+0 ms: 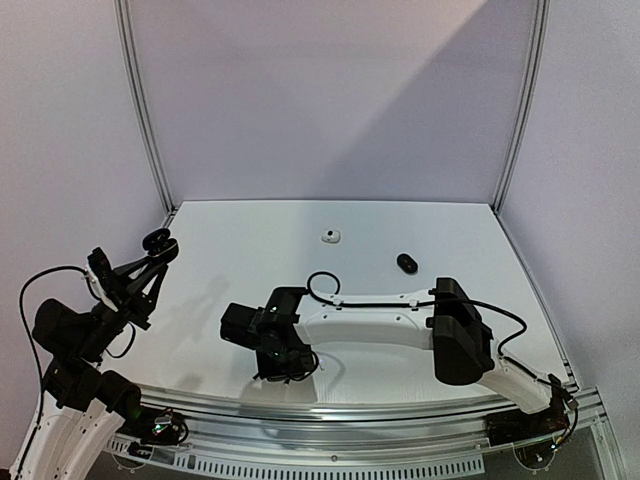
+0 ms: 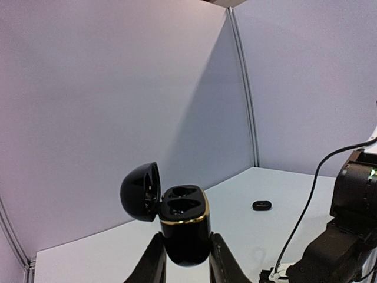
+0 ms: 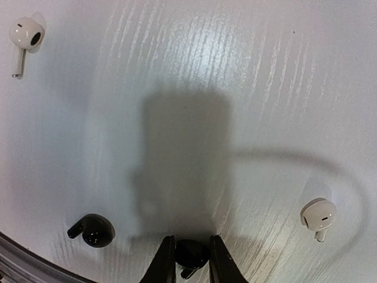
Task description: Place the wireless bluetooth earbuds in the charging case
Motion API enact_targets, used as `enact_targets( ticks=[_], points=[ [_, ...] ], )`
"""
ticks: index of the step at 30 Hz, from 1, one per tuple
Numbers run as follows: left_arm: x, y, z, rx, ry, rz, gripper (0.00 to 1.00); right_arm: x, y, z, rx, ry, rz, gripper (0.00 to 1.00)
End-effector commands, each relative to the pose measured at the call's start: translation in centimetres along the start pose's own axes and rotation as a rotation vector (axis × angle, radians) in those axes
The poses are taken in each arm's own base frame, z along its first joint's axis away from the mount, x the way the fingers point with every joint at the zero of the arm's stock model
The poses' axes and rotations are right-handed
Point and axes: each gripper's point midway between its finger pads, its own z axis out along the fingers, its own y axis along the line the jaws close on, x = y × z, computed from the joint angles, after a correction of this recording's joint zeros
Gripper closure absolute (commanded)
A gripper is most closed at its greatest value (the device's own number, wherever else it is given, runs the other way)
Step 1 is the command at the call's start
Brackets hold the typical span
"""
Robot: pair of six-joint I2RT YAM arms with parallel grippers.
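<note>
My left gripper (image 2: pixel 185 259) is shut on a black charging case (image 2: pixel 185 227) with a gold rim, held upright in the air with its lid (image 2: pixel 141 191) swung open and both sockets bare. In the top view this gripper (image 1: pixel 155 243) is raised at the far left. My right gripper (image 3: pixel 189 259) points down at the table, its fingers pressed on either side of a black earbud (image 3: pixel 191 253). Another black earbud (image 3: pixel 91 230) lies to its left. Two white earbuds (image 3: pixel 25 34) (image 3: pixel 318 215) lie apart on the table. In the top view the right gripper (image 1: pixel 283 368) hides the earbuds.
A small white case (image 1: pixel 331 236) and a closed black case (image 1: pixel 407 263) sit toward the back of the white table (image 1: pixel 480 300). The table's near metal edge (image 3: pixel 23 259) runs close to the right gripper. The right arm (image 2: pixel 347 236) fills the left wrist view's right side.
</note>
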Motion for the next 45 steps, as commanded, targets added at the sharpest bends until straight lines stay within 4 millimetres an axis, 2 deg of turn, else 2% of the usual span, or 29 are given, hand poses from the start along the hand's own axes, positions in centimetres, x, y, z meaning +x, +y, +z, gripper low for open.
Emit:
enact_targets(
  ticks=[1, 3, 6, 10, 13, 14, 19, 23, 27, 31, 34, 39, 42, 45],
  points=[
    [-0.6, -0.4, -0.5, 0.009, -0.034, 0.0, 1.0, 0.0, -0.5, 0.7, 0.037, -0.029, -0.031, 0.94],
    [-0.6, -0.3, -0.5, 0.007, -0.034, -0.001, 1.0, -0.8, -0.6, 0.0, 0.028, -0.071, -0.033, 0.95],
    [-0.6, -0.3, -0.5, 0.006, -0.033, -0.001, 1.0, -3.0, -0.6, -2.3, -0.002, -0.166, -0.029, 0.98],
    [-0.5, -0.2, -0.5, 0.002, -0.027, -0.001, 1.0, -7.6, -0.5, -8.4, -0.062, -0.374, -0.043, 1.0],
    [-0.6, -0.3, -0.5, 0.006, -0.024, -0.027, 1.0, -11.3, 0.0, -15.4, -0.123, -0.584, -0.092, 1.0],
    [-0.9, -0.4, -0.5, 0.011, -0.028, -0.025, 1.0, -12.5, 0.2, -18.5, -0.164, -0.657, -0.087, 1.0],
    [-3.0, -1.3, -0.5, 0.068, -0.073, 0.005, 1.0, -15.8, 1.4, -30.0, -0.31, -0.938, -0.207, 1.0],
    [-3.9, -2.5, -0.1, 0.152, -0.071, 0.009, 1.0, -16.0, 3.2, -37.7, -0.454, -1.113, -0.348, 1.0],
    [-4.3, -3.9, -0.5, 0.232, -0.102, 0.066, 1.0, -14.4, 5.4, -44.0, -0.534, -1.292, -0.515, 1.0],
    [-4.9, -3.4, -0.1, 0.204, -0.152, 0.097, 1.0, -13.1, 6.9, -46.8, -0.62, -1.376, -0.596, 1.0],
    [-5.1, -1.7, 1.4, 0.129, -0.142, 0.073, 1.0, -12.5, 7.5, -48.2, -0.685, -1.41, -0.608, 1.0],
    [-4.4, 1.8, 3.9, -0.035, -0.089, -0.005, 1.0, -12.8, 8.8, -48.2, -0.644, -1.486, -0.673, 1.0],
    [-5.1, 1.9, 4.1, -0.028, -0.154, 0.006, 1.0, -13.7, 9.4, -47.5, -0.612, -1.505, -0.716, 1.0],
    [-5.1, 2.6, 4.3, -0.046, -0.142, 0.024, 1.0, -15.5, 9.4, -46.0, -0.685, -1.466, -0.707, 1.0]
  ],
)
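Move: The right hand already pinches a black earbud down at the table; the open charging case, held up in the left fingers, is about 13 cm to its left, 4 cm farther out and 29 cm higher. Beside the pinched earbud at table height, the spare black earbud lies some 5 cm left and level, and a white earbud 7 cm right and 3 cm farther out. From the left hand, the pinched earbud is roughly 28 cm below, 13 cm right and 3 cm back. Still pinching the black earbud, the right hand lifts it off the table and sweeps it up some 50 cm, past the case's height, bowing forward and back and ending about 7 cm farther left. Its wrist swings from pointing down to roughly level, towards the left hand. The left hand keeps its grip on the case, draws back a little, then goes forward, finishing about 4 cm farther out and as much higher. ##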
